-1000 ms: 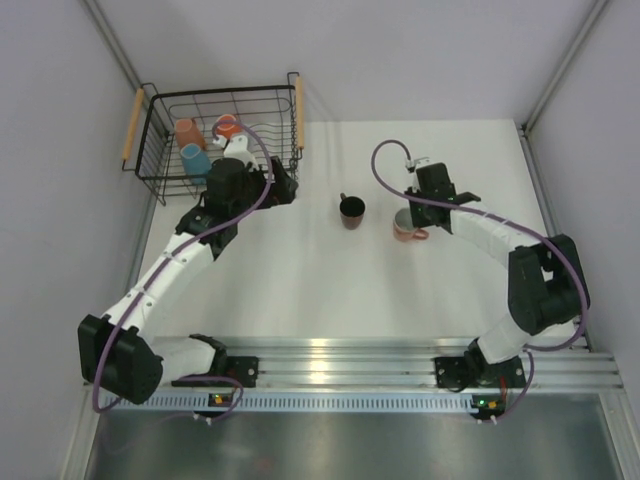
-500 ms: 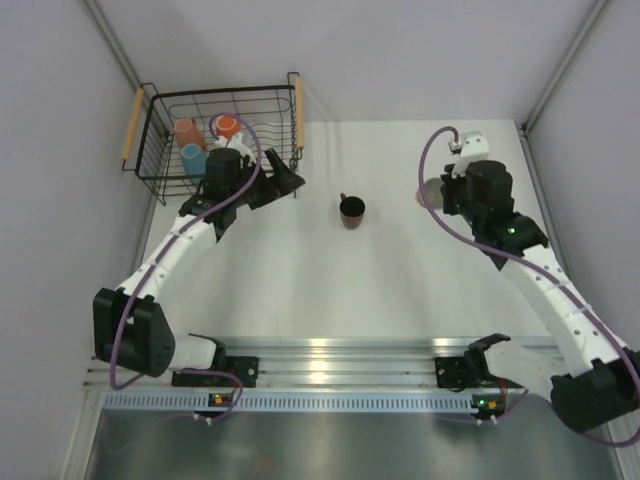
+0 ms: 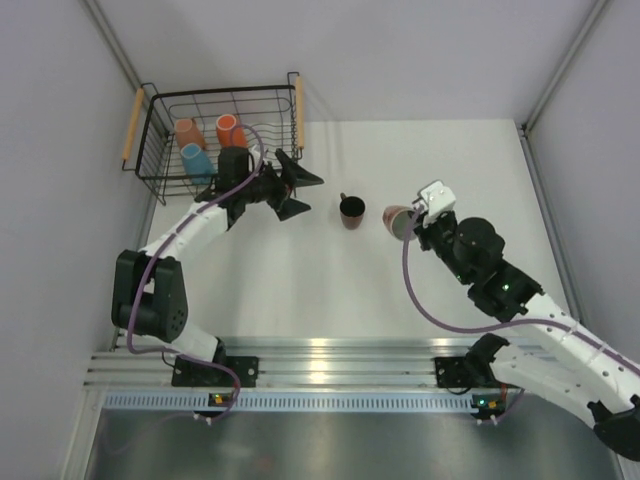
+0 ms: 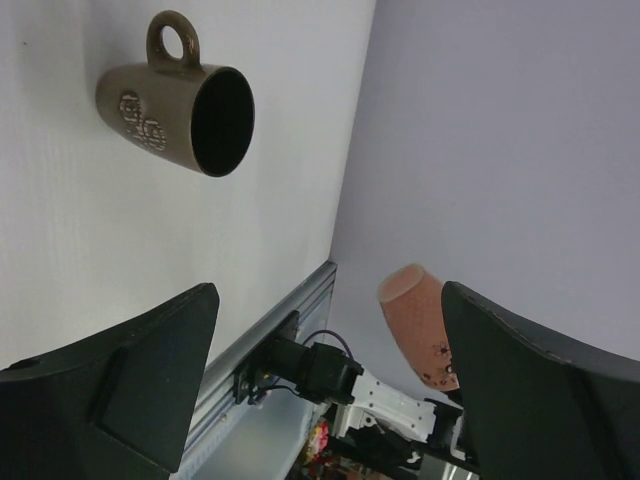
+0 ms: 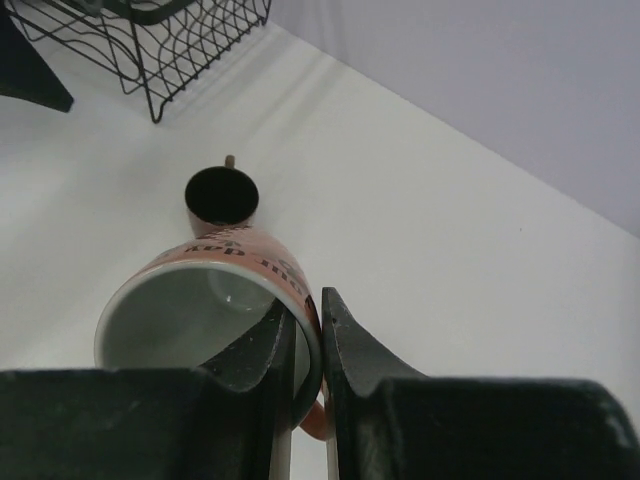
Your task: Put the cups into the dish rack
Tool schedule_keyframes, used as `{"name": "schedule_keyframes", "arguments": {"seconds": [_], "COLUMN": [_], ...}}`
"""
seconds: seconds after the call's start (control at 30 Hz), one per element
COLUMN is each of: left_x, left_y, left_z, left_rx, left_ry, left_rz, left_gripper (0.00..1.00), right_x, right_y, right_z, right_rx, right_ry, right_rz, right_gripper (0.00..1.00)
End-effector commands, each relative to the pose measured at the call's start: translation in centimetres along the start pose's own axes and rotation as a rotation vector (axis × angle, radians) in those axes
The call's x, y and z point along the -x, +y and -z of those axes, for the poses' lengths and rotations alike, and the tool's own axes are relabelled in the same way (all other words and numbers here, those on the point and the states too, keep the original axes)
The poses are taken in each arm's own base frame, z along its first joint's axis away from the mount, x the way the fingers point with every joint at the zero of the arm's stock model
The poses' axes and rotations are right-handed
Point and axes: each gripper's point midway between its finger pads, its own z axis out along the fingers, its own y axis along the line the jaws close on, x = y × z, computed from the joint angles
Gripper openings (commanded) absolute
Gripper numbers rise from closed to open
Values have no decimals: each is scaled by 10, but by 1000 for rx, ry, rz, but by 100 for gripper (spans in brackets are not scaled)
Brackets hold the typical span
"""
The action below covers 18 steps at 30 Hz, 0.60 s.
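Note:
The black wire dish rack [image 3: 215, 125] stands at the back left and holds three cups: a salmon-pink one [image 3: 187, 132], an orange one [image 3: 230, 130] and a light blue one [image 3: 195, 160]. A dark brown cup [image 3: 351, 210] [image 4: 180, 105] [image 5: 222, 195] stands upright mid-table. My left gripper [image 3: 308, 195] [image 4: 330, 380] is open and empty, just right of the rack, pointing at the dark cup. My right gripper [image 3: 412, 222] [image 5: 305, 300] is shut on the wall of another salmon-pink cup [image 3: 398, 222] [image 5: 215, 310] [image 4: 420, 325], one finger inside, held off the table right of the dark cup.
Grey walls close in the white table [image 3: 330, 290] on the left, back and right. The aluminium base rail [image 3: 330, 360] runs along the near edge. A corner of the rack [image 5: 160, 40] shows at the right wrist view's top left.
My left gripper has come away from the rack and swung right toward the dark cup, still open. My right gripper has lifted the salmon-pink cup off the table.

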Motion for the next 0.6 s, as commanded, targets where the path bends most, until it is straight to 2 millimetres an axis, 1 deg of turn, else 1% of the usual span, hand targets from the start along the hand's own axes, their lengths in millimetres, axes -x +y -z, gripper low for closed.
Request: {"name": "schedule_keyframes", "arguments": {"seconds": [0.0, 0.07, 0.1, 0.17, 0.2, 0.23, 0.27, 0.3, 0.37, 0.4, 0.57], "left_x": [-6, -13, -14, -26, -29, -36, -40, -46, -52, -57, -70], "left_y": [-47, -49, -49, -49, -49, -49, -49, -50, -47, -48, -50], "left_z": [10, 7, 5, 1, 0, -4, -6, -8, -12, -15, -20], "left_rx": [-111, -108, -108, -106, -108, -113, -111, -108, -101, -96, -90], "left_ry": [12, 21, 22, 45, 51, 68, 80, 97, 112, 122, 147], "left_rz": [26, 77, 93, 150, 168, 200, 217, 250, 280, 297, 325], "left_gripper": [99, 99, 99, 99, 99, 99, 98, 98, 99, 99, 99], "right_x": [66, 68, 75, 78, 84, 84, 87, 87, 90, 90, 98], "right_y": [-1, 7, 20, 26, 40, 41, 45, 57, 67, 76, 88], "right_z": [4, 1, 0, -1, -2, -3, -3, -6, -7, -8, -6], "right_rx": [-80, -81, -64, -88, -68, -96, -97, -86, -72, -52, -8], "right_ry": [-243, -248, -274, -284, -307, -300, -304, -302, -309, -312, -363], "right_rz": [35, 61, 67, 108, 114, 151, 165, 196, 212, 222, 185], "right_gripper": [0, 0, 0, 0, 0, 0, 0, 0, 0, 0, 0]}}
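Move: The left hand, empty and open, is after the pink cup held by the right: about 20 cm to its right, 5 cm back and 4 cm above it. The dark cup stands 4 cm ahead, 10 cm right, 17 cm below; the dish rack lies some 26 cm left, 22 cm out, 12 cm below. From the right hand, the left's open jaws are about 24 cm left, 9 cm ahead, 5 cm lower; the dark cup is 13 cm ahead, 15 cm left, 23 cm down. Leftward about 11 cm, with a slight pull back, the right hand carries the pink cup towards the left gripper, keeping its pinch on the rim and rolling and tipping up some 20 degrees. The left hand comes to meet it, some 6 cm right and 4 cm back, rolling about as much, jaws wide open throughout. ##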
